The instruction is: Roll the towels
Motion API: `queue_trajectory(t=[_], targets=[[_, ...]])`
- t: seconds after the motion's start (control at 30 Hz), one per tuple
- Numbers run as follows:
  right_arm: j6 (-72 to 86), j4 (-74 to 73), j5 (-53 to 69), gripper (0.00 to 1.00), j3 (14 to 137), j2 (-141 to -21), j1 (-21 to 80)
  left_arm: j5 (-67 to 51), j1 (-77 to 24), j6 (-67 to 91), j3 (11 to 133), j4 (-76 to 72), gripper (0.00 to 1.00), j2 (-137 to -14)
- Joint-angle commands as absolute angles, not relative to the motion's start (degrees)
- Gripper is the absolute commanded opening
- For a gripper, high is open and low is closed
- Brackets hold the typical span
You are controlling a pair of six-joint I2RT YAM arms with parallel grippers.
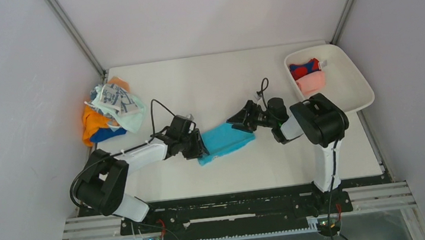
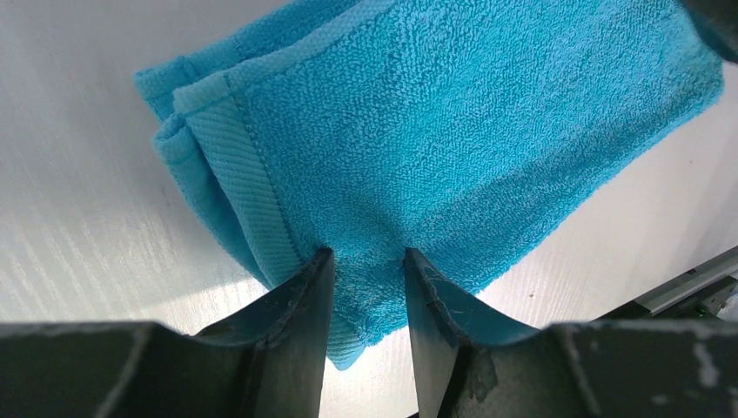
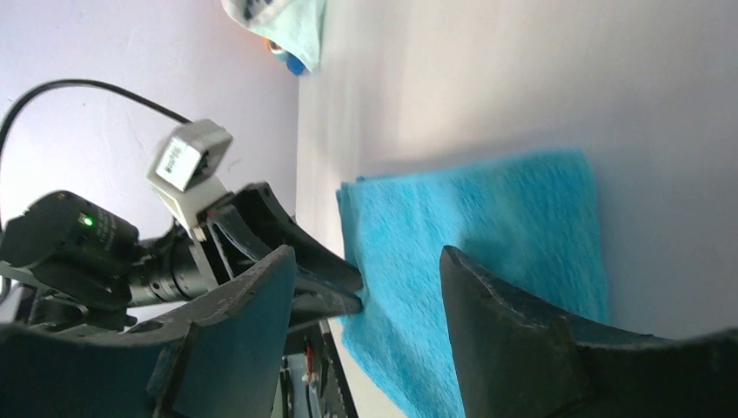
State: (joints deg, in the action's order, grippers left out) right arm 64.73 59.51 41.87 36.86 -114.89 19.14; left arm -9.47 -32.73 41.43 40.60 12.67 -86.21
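A bright blue towel (image 1: 224,141) lies folded flat near the middle of the table, between my two grippers. My left gripper (image 1: 200,147) is at its left end. In the left wrist view the gripper (image 2: 365,252) has its fingers part open at the folded edge of the towel (image 2: 452,131), whose corner hangs down between them. My right gripper (image 1: 237,119) hovers at the towel's upper right end. Seen from the right wrist, that gripper (image 3: 367,252) is open above the towel (image 3: 487,235), holding nothing.
A heap of unrolled towels (image 1: 111,110) in orange, blue, mint and white print lies at the back left. At the back right, a white tray (image 1: 350,90) holds a rolled red-and-blue towel (image 1: 304,68) and a pink one (image 1: 311,81).
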Motion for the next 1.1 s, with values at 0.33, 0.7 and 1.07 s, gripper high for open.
queue_trajectory(t=[0.33,0.7,1.07], targets=[[63.8,58.4,36.0,0.61,42.6,-120.5,16.7,-5.5,-32.1,40.3,39.0,18.3,0.42,-88.8],[59.8,53.8,34.9,0.61,31.8,-110.3,16.1,-4.8,-22.8,31.7,55.0,25.8,0.74,-95.6],[44.4,27.1,37.5,0.62,33.9,-86.9,19.8,-1.7,-23.8,37.9,52.8,24.1,0.74,-76.6]])
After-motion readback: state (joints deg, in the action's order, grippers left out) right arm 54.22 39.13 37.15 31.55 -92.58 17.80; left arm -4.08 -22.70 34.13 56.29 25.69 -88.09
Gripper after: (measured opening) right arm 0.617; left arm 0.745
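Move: The folded blue towel's middle lies some 8 cm to the right of the left hand and 4 cm farther out; that hand's tips are on the towel's near left corner. From the right hand, the middle is about 4 cm left, 5 cm nearer the base and 3 cm below. The towel pile sits around 28 cm left of the left gripper and 18 cm farther out; the white bin is roughly 32 cm right of the right gripper and 12 cm ahead. Keep the left fingertips pressed on the towel's left end while the right gripper, fingers still open, rises forward past the far edge, dips and sweeps back low about 6 cm, edging right. Then drive the left tips low, forward about 8 cm and leftward, opening them wider. Finish by lifting both grippers clear. ##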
